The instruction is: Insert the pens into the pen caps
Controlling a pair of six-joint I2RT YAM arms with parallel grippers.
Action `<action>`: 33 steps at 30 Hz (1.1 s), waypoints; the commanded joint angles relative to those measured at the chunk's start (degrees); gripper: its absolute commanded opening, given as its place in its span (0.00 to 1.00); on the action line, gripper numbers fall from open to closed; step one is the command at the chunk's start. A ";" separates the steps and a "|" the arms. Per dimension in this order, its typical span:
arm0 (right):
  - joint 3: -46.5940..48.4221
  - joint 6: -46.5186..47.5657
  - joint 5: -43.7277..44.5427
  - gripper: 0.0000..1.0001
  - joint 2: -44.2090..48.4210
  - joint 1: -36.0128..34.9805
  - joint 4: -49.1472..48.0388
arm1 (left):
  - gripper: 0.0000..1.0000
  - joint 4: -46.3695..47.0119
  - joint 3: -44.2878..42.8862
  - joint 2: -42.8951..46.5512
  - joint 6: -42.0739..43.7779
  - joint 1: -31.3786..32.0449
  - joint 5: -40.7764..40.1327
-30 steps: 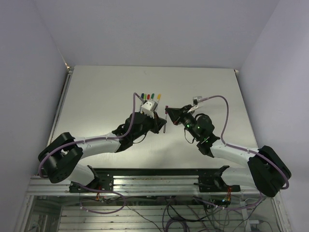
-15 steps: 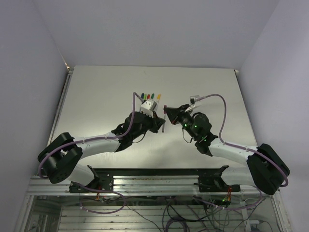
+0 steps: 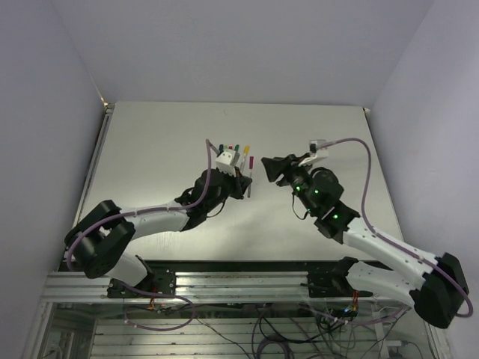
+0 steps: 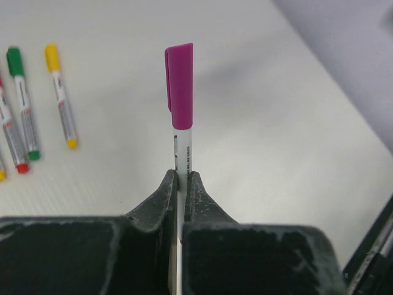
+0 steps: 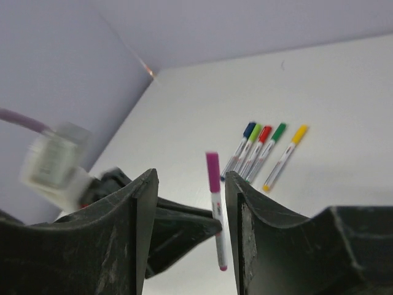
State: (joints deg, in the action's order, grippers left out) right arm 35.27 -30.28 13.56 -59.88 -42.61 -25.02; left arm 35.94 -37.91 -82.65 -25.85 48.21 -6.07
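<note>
My left gripper (image 4: 182,175) is shut on the white barrel of a pen (image 4: 183,147) that stands upright with a purple cap (image 4: 179,83) seated on its top. In the top view this pen (image 3: 251,166) sticks out of the left gripper (image 3: 245,185) at mid-table. My right gripper (image 3: 266,170) hangs just right of it, open and holding nothing. In the right wrist view the capped pen (image 5: 215,206) stands beyond the gap between the right gripper's (image 5: 190,184) parted fingers, not touching them. Several other capped pens (image 5: 264,149) lie side by side on the table.
The row of lying pens shows blue (image 5: 242,144), light green, red, green (image 4: 21,104) and yellow (image 4: 60,95) caps, just beyond the left wrist (image 3: 227,161). The grey walls rise close behind the white table (image 3: 165,134) and on both sides.
The right gripper has opened, let go of the purple cap and drawn back to the right. The capped pen stays in the left gripper, which has shifted slightly farther back on the table.
</note>
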 commanded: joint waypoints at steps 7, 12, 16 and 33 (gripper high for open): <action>-1.22 -3.54 15.50 0.47 13.14 -0.20 19.29 | 0.07 -16.33 -18.34 -16.19 4.61 -0.15 -7.13; -3.25 -5.57 17.29 0.47 16.56 -0.20 22.50 | 0.07 -25.12 -30.78 -26.64 7.35 -0.28 -10.97; -3.66 -6.10 18.06 0.47 17.62 -0.27 24.18 | 0.07 -30.43 -38.73 -33.39 8.71 -0.63 -13.59; -5.09 -7.53 16.87 0.47 14.34 -0.23 23.26 | 0.07 -40.01 -54.56 -47.71 7.81 -4.88 -15.20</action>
State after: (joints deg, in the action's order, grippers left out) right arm 30.79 -36.84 30.28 -45.23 -42.61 -1.41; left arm -0.97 -90.06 -127.59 -18.20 44.25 -19.97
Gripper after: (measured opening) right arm 0.466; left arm 0.097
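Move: The purple-capped pen, already held by the left hand, is headed for the bare table just right of the yellow marker, about 16 cm ahead of that hand, 4 cm to its right and 16 cm below. On the table at that level, the yellow marker lies 16 cm ahead and straight in line with it, the green one 15 cm ahead and 4 cm left, the red one 15 ahead and 6 left. From the empty right hand the spot is roughly 16 cm ahead, 2 left, 25 below. The capped pen is carried in the left hand's unchanged pinch, first straight down, then forward and on down with a slight drift right towards the spot beside the yellow marker, about 15 cm out and 13 lower. The left fingers dip from nearly level to some 35 degrees down. The right hand, still open, backs off about 8 cm to the right, rising briefly, then sinking. ##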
